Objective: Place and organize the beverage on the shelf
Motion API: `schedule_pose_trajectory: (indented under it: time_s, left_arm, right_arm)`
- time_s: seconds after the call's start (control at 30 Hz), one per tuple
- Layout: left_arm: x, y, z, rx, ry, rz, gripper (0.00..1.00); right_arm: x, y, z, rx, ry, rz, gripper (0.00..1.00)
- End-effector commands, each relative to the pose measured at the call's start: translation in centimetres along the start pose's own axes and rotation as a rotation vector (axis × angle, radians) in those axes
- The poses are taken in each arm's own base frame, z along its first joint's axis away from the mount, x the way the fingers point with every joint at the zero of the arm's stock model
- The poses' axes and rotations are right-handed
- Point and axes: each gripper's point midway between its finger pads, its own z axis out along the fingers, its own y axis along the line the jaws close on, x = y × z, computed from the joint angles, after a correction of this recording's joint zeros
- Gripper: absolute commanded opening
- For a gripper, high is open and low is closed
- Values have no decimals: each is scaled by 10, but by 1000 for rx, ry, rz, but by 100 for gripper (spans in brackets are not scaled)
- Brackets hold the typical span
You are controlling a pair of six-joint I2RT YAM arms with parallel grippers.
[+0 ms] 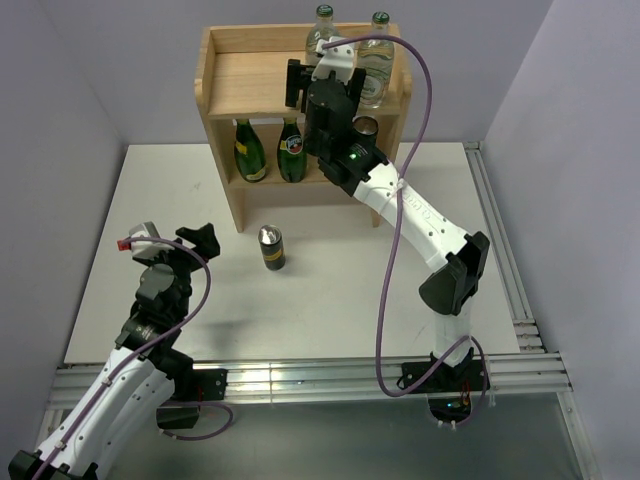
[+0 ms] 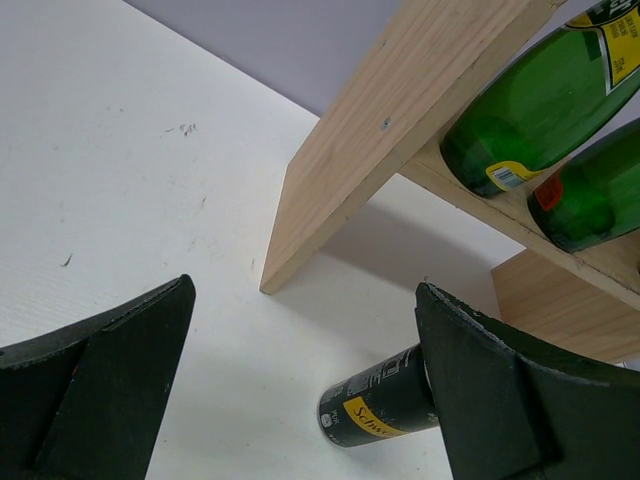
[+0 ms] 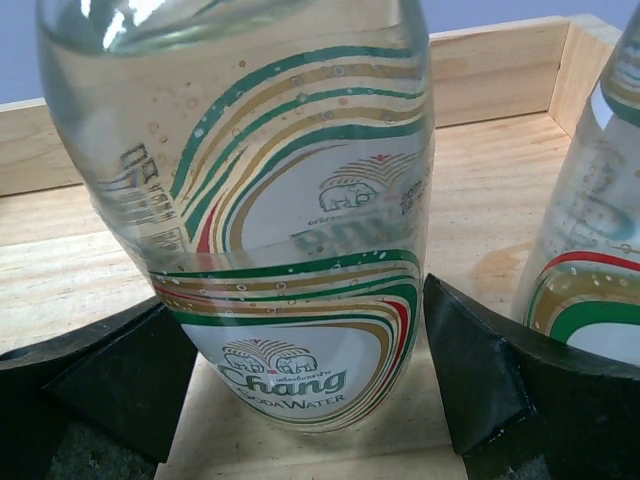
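The wooden shelf (image 1: 240,80) stands at the back of the table. Two clear glass bottles (image 1: 323,28) (image 1: 379,55) stand on its top board. My right gripper (image 1: 322,78) is open around the left one (image 3: 290,230); a narrow gap shows at the right finger (image 3: 470,360). The second clear bottle (image 3: 600,250) stands just to the right. Two dark green bottles (image 1: 248,150) (image 1: 291,150) and a dark can (image 1: 365,127) stand on the lower board. Another dark can with a yellow mark (image 1: 271,248) (image 2: 385,405) stands on the table. My left gripper (image 1: 170,238) (image 2: 305,290) is open and empty, left of that can.
The shelf's left side panel (image 2: 400,110) stands on the white table (image 1: 150,200), with the green bottles (image 2: 545,100) (image 2: 600,195) behind it. A raised rim (image 3: 490,70) runs round the top board. Grey walls close in the back and sides.
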Motion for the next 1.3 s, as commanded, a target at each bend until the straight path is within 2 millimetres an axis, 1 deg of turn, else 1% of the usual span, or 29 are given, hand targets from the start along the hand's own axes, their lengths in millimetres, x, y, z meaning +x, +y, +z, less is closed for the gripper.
schedule_pose_trajectory:
  time_s: [0.0, 0.2, 0.33, 0.37, 0.4, 0.47, 0.5, 0.57, 0.63, 0.67, 0.73, 0.77, 0.8, 0.83, 0.87, 0.9, 0.93, 0.97, 1.0, 1.03, 1.07, 1.1, 1.13, 1.17, 1.2, 1.23, 1.27]
  left_arm:
    - [-6, -3, -1, 11, -23, -4, 99]
    - [-6, -3, -1, 13, -24, -5, 99]
    - [-6, -3, 0, 13, -24, -6, 99]
    - [-6, -4, 0, 16, -25, -8, 99]
    - [-7, -4, 0, 17, -26, -9, 99]
    - [-6, -4, 0, 17, -26, -9, 99]
    - [-6, -4, 0, 17, -26, -9, 99]
    - [-6, -4, 0, 18, -26, -9, 99]
    - [-7, -5, 0, 19, -27, -9, 99]
    - [-7, -4, 0, 17, -26, -9, 99]
    - [-7, -4, 0, 17, -27, -9, 99]
    - [-7, -4, 0, 17, -28, -9, 99]
    - [-6, -4, 0, 18, -26, -9, 99]
    - [-6, -4, 0, 19, -25, -9, 99]
    - [-4, -4, 1, 18, -20, -7, 99]
    - [-3, -4, 1, 18, -18, -6, 99]
    - [-3, -4, 2, 16, -16, -6, 99]
    - [-1, -4, 3, 12, -9, -3, 99]
    - [-1, -4, 3, 9, -8, -2, 99]
    - [-1, -4, 4, 7, -6, 0, 99]
    - [-1, -4, 4, 7, -6, 0, 99]
    - [0, -4, 4, 9, -5, 0, 99]
    - [0, -4, 4, 8, -4, 1, 99]
    - [1, -4, 4, 8, -1, 1, 99]
    - [2, -3, 4, 6, 2, 1, 99]
    - [2, -4, 4, 9, 3, -1, 99]
    - [4, -6, 4, 20, 12, -2, 99]
  right_arm:
    - [-16, -13, -9, 43, -16, 50, 94]
    - [-9, -9, -14, 37, -6, 43, 94]
    - [-10, -10, -20, 42, -8, 40, 95]
    - [-8, -10, -22, 41, -2, 34, 94]
    - [-11, -11, -25, 39, -7, 40, 94]
    - [-7, -11, -28, 34, -1, 35, 94]
    - [-12, -11, -31, 30, -10, 46, 94]
    - [-7, -12, -34, 35, -1, 36, 94]
    - [-10, -12, -40, 30, -4, 41, 94]
    - [-4, -12, -42, 29, 5, 32, 94]
    - [-2, -11, -49, 22, 11, 23, 94]
    - [-1, -9, -51, 18, 4, 31, 94]
    - [-4, -11, -54, 29, 1, 35, 94]
    - [-4, -10, -59, 28, 2, 37, 94]
    - [2, -10, -63, 26, 8, 31, 94]
    - [-7, -15, -70, 22, -4, 52, 94]
    - [-7, -13, -78, 10, -4, 59, 94]
    - [2, -13, -83, 5, 5, 50, 94]
    - [-7, -20, -92, 8, -4, 70, 94]
    - [0, -17, -101, -8, 10, 70, 94]
    - [0, -19, -106, -9, 13, 74, 95]
    - [-8, -25, -115, -9, 7, 115, 94]
    - [-7, -26, -121, -15, 12, 125, 94]
    - [5, -24, -131, -30, 34, 111, 94]
    - [0, -30, -140, -34, 34, 158, 94]
    - [3, -33, -147, -34, 42, 168, 94]
    - [19, -30, -159, -53, 70, 147, 94]
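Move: The Schweppes can still standing on the table lies about 13 cm back from the right hand, 14 cm to its left and 40 cm below. The Chang bottle, already let go on the top board, stands 2 cm ahead of that hand; the second Chang bottle is roughly 11 cm to this one's right, level with it. The red-label green bottle is 1 cm ahead, 8 cm left and 17 cm below the right hand. From the left hand the can is some 7 cm ahead, 13 cm right and 16 cm below. The Chang bottle is left standing as the right hand backs away from between the bottle's two sides, fingers staying wide open. It draws almost straight back towards the base, slowly at first, then quickly, about 13 cm in all; once some 6 cm out it also sinks, ending 4 to 5 cm lower in front of the shelf, the wrist turning slightly left and tipping down. ##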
